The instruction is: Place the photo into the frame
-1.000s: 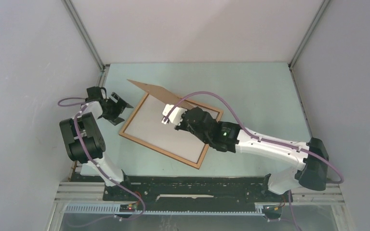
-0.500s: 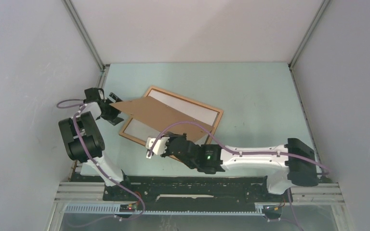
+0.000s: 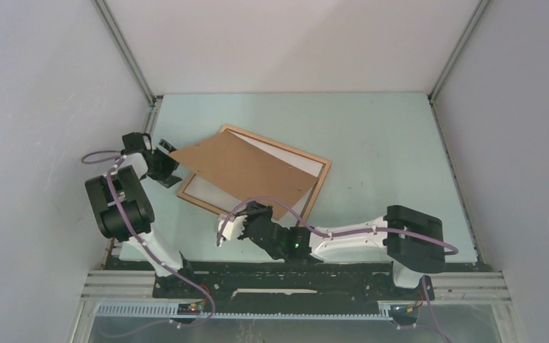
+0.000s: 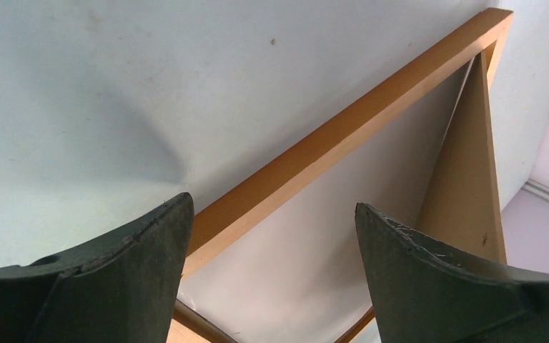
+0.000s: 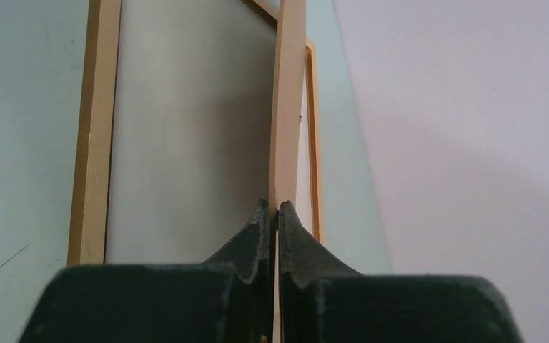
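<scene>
The light-brown wooden frame [image 3: 280, 146] lies flat on the table with a plain pale sheet [image 3: 207, 191] in its opening. No printed side of the photo shows. My right gripper [image 3: 259, 211] is shut on the near edge of a plain brown backing board [image 3: 243, 171], which hangs tilted over most of the frame. In the right wrist view the board [image 5: 289, 107] runs edge-on out of the shut gripper [image 5: 274, 207] above the frame [image 5: 96, 128]. My left gripper [image 3: 164, 168] stands open and empty at the frame's left corner. Its wrist view shows the frame's rail [image 4: 343, 132] beyond the gripper [image 4: 271, 214].
The pale green table [image 3: 386, 143] is closed in by grey walls on three sides, with metal posts [image 3: 125, 50] at the back corners. The right arm [image 3: 357, 239] lies low along the near edge. The left arm's base [image 3: 121, 207] stands close to the left wall.
My right arm has pulled back toward the near edge with the backing board, swinging it from the frame's far side down over the frame. The left gripper edged slightly left, still open.
</scene>
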{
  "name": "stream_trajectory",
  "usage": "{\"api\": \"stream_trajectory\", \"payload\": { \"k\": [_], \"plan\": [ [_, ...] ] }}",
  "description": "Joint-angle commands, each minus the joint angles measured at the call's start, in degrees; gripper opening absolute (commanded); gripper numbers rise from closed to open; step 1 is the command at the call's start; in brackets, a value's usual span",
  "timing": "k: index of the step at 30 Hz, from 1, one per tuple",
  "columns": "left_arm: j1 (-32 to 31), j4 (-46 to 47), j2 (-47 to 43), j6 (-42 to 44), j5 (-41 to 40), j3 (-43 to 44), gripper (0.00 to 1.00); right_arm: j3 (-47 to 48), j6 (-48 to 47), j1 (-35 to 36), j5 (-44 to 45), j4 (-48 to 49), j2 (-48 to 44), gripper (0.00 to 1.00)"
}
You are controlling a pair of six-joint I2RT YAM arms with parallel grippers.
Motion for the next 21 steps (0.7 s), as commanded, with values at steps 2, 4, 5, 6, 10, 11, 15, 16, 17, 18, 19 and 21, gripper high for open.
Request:
{"api": "stream_trajectory", "payload": {
  "k": [2,4,5,6,10,11,15,16,17,18,19,21],
  "plan": [
    [2.71,0.48,-5.58,1.41,0.77,-0.82,0.9,-1.92,3.31,0.68,-1.12,0.45,1.21,0.12],
    [4.03,-0.52,-7.83,2.26,-0.47,-0.27,0.9,-2.55,4.07,0.48,-2.05,0.02,0.86,0.2],
    [4.71,-0.9,-9.08,2.56,-1.0,-0.07,0.9,-2.51,4.19,0.34,-1.99,0.11,1.04,0.23],
    [5.43,-1.05,-10.43,2.71,-1.83,0.1,0.9,-2.5,4.41,0.13,-1.93,-0.06,1.02,0.24],
    [7.55,-1.18,-14.49,2.87,-4.41,-0.39,0.91,-2.58,7.17,-1.28,-1.85,-5.31,0.73,0.25],
    [7.91,-1.13,-15.05,2.65,-4.37,-0.44,0.9,-2.63,8.64,-1.91,-1.97,-6.74,0.69,0.25],
    [9.18,0.07,-16.59,1.27,-2.25,-0.82,0.9,-2.37,14.84,-5.15,-5.2,-14.3,-1.82,0.4],
    [9.24,0.45,-16.94,1.05,-1.83,-1.04,0.9,-2.33,15.62,-5.61,-5.62,-15.34,-2.29,0.45],
    [9.18,1.01,-17.51,0.68,-1.36,-1.54,0.9,-2.33,16.11,-5.84,-5.37,-16.2,-2.46,0.46],
    [9.16,2.22,-17.8,0.12,-0.39,-2.03,0.9,-2.33,16.48,-6.08,-5.07,-16.75,-2.56,0.48],
    [9.17,2.96,-17.96,-0.44,0.29,-2.55,0.9,-2.33,16.98,-6.42,-5.16,-17.34,-2.56,0.5],
    [9.19,4.27,-17.95,-1.25,1.51,-3.14,0.9,-2.24,17.9,-6.97,-5.21,-18.06,-2.27,0.56]
  ]
}}
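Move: My right hand still pinches the near edge of the brown backing board, whose middle is about 12 cm ahead, 4 cm to the left and 6 cm below. The frame it goes into, with the white sheet already inside, centres roughly 11 cm ahead, 3 cm to the left and 14 cm below. From my left hand the frame's middle lies some 26 cm to the right, 6 cm back and 4 cm below. I lower the backing board's near edge towards the frame with my right hand, about 8 cm down, opening the fingers from their pinch to half open as I sink. After the first 2 cm I also slide some 5 cm right along the near side, tipping the fingertips about 15 degrees further down. My left hand, empty and wide open, withdraws up and left, away from the frame's left corner. ##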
